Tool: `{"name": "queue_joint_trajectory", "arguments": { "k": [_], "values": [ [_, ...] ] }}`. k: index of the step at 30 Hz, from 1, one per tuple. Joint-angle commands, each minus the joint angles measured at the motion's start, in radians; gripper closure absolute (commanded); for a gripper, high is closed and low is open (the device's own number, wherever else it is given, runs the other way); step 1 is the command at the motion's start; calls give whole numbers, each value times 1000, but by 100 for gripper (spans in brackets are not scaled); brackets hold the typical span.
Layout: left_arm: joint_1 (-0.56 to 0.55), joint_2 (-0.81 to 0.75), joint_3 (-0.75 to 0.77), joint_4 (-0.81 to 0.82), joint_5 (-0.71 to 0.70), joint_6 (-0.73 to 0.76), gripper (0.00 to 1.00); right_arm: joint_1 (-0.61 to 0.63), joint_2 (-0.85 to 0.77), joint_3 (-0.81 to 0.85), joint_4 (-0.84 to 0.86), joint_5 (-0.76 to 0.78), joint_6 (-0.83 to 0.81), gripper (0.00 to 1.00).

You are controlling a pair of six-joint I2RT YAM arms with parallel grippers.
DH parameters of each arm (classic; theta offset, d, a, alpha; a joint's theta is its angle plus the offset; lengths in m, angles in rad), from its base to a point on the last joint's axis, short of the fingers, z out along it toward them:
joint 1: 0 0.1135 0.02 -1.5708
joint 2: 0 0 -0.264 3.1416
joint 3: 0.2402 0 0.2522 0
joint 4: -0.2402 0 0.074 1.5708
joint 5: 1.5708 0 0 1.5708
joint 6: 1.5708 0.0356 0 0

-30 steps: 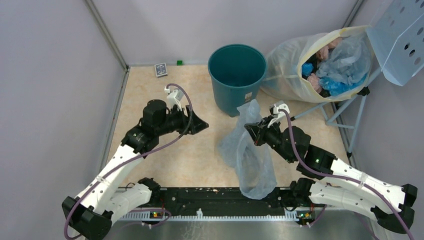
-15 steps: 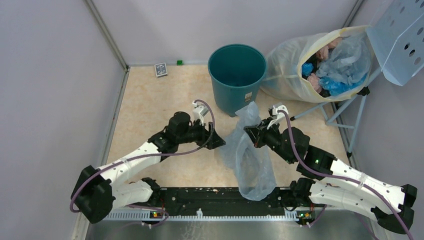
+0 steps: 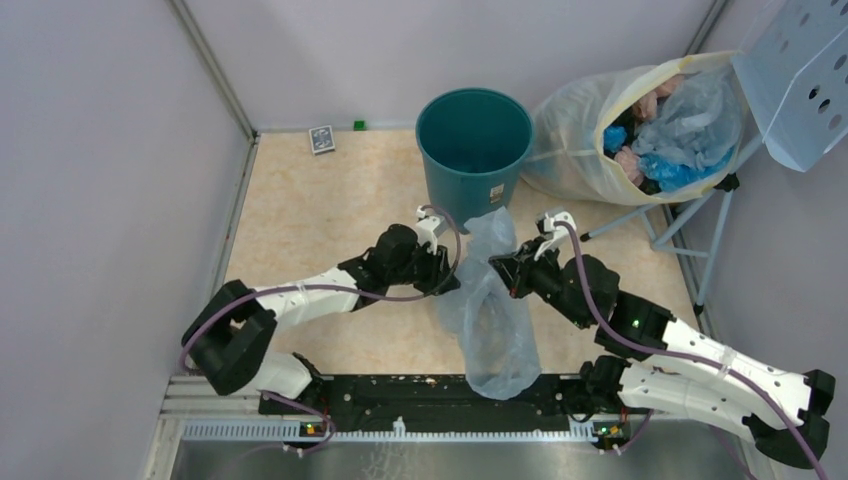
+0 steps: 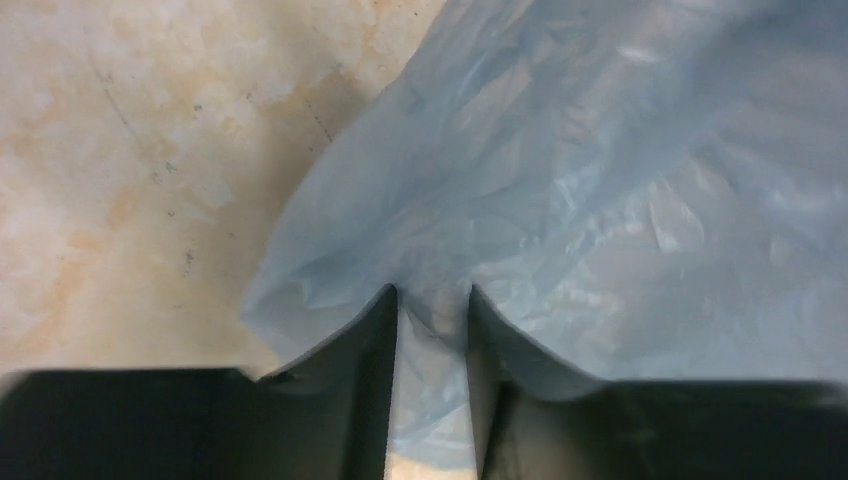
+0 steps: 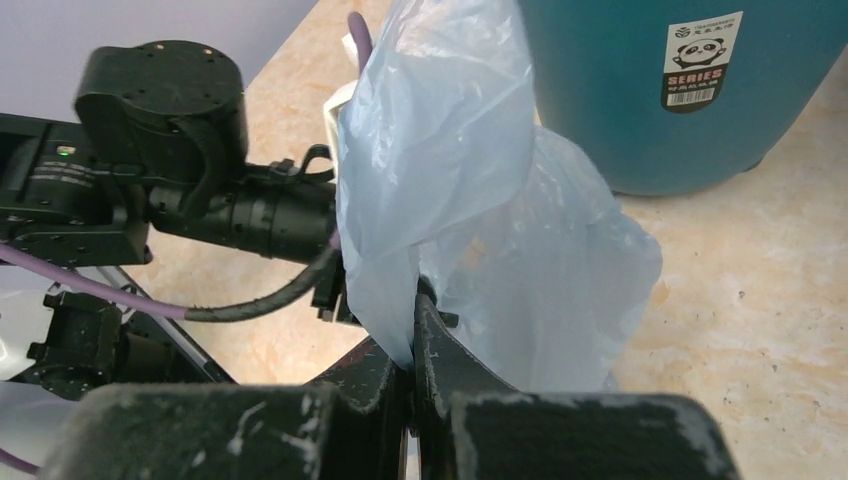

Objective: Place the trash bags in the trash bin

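The pale-blue translucent trash bag (image 3: 497,322) hangs down from my right gripper (image 3: 502,264) to the table's near edge, just in front of the dark-teal trash bin (image 3: 473,140). In the right wrist view my right gripper (image 5: 412,300) is shut on a fold of the bag (image 5: 450,150), with the bin (image 5: 620,90) and its white label (image 5: 700,58) behind. My left gripper (image 3: 450,278) is at the bag's left side. In the left wrist view its jaws (image 4: 430,305) are apart with a bit of bag film (image 4: 600,180) between them.
A big yellowish sack (image 3: 590,135) stuffed with blue and pink bags leans on a metal stand (image 3: 690,230) at the back right, under a perforated pale panel (image 3: 800,80). A small card box (image 3: 321,138) and a green block (image 3: 359,125) lie by the back wall.
My left arm has come down and a little to the right from just left of the table's middle until its gripper reached the bag's left side. The right gripper and the bag have hardly moved.
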Motion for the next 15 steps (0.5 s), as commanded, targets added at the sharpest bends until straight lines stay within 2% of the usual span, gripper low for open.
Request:
{"name": "queue_joint_trajectory", "arguments": {
  "k": [1,2,3,9,15],
  "values": [
    [29,73,28,95,-13,-6,80,-5,-36,84,-37,15,17,100],
    [47,87,23,101,11,-14,95,-4,-46,102,-46,13,16,100],
    [69,97,16,103,35,-25,100,-5,-58,121,-56,13,15,100],
    [182,77,-66,138,119,-54,100,-5,-113,225,-109,-3,1,100],
    [212,34,-66,84,117,-34,100,-5,-112,302,-117,-67,-13,100]
  ]
}}
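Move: The half-open left gripper is just over the left side of the hanging blue bag, which lies some 2 cm ahead, 1 cm right and 3 cm below. The bin's middle stands about 22 cm ahead of the left gripper, 5 cm right and 5 cm higher. The shut right gripper holds the bag; from it the bag's left side is about 5 cm ahead, 6 cm left and 18 cm down, and the bin 26 cm ahead, 2 cm left and 10 cm down. Dip the left gripper about 3 cm while easing it forward, and shut its fingers on the bag's left side; then, keeping the pinch, draw it forward and left and lift it a couple of centimetres. Meanwhile keep the right gripper's hold and raise it about 7 cm, also drawing back and to the right, away from the left gripper. ##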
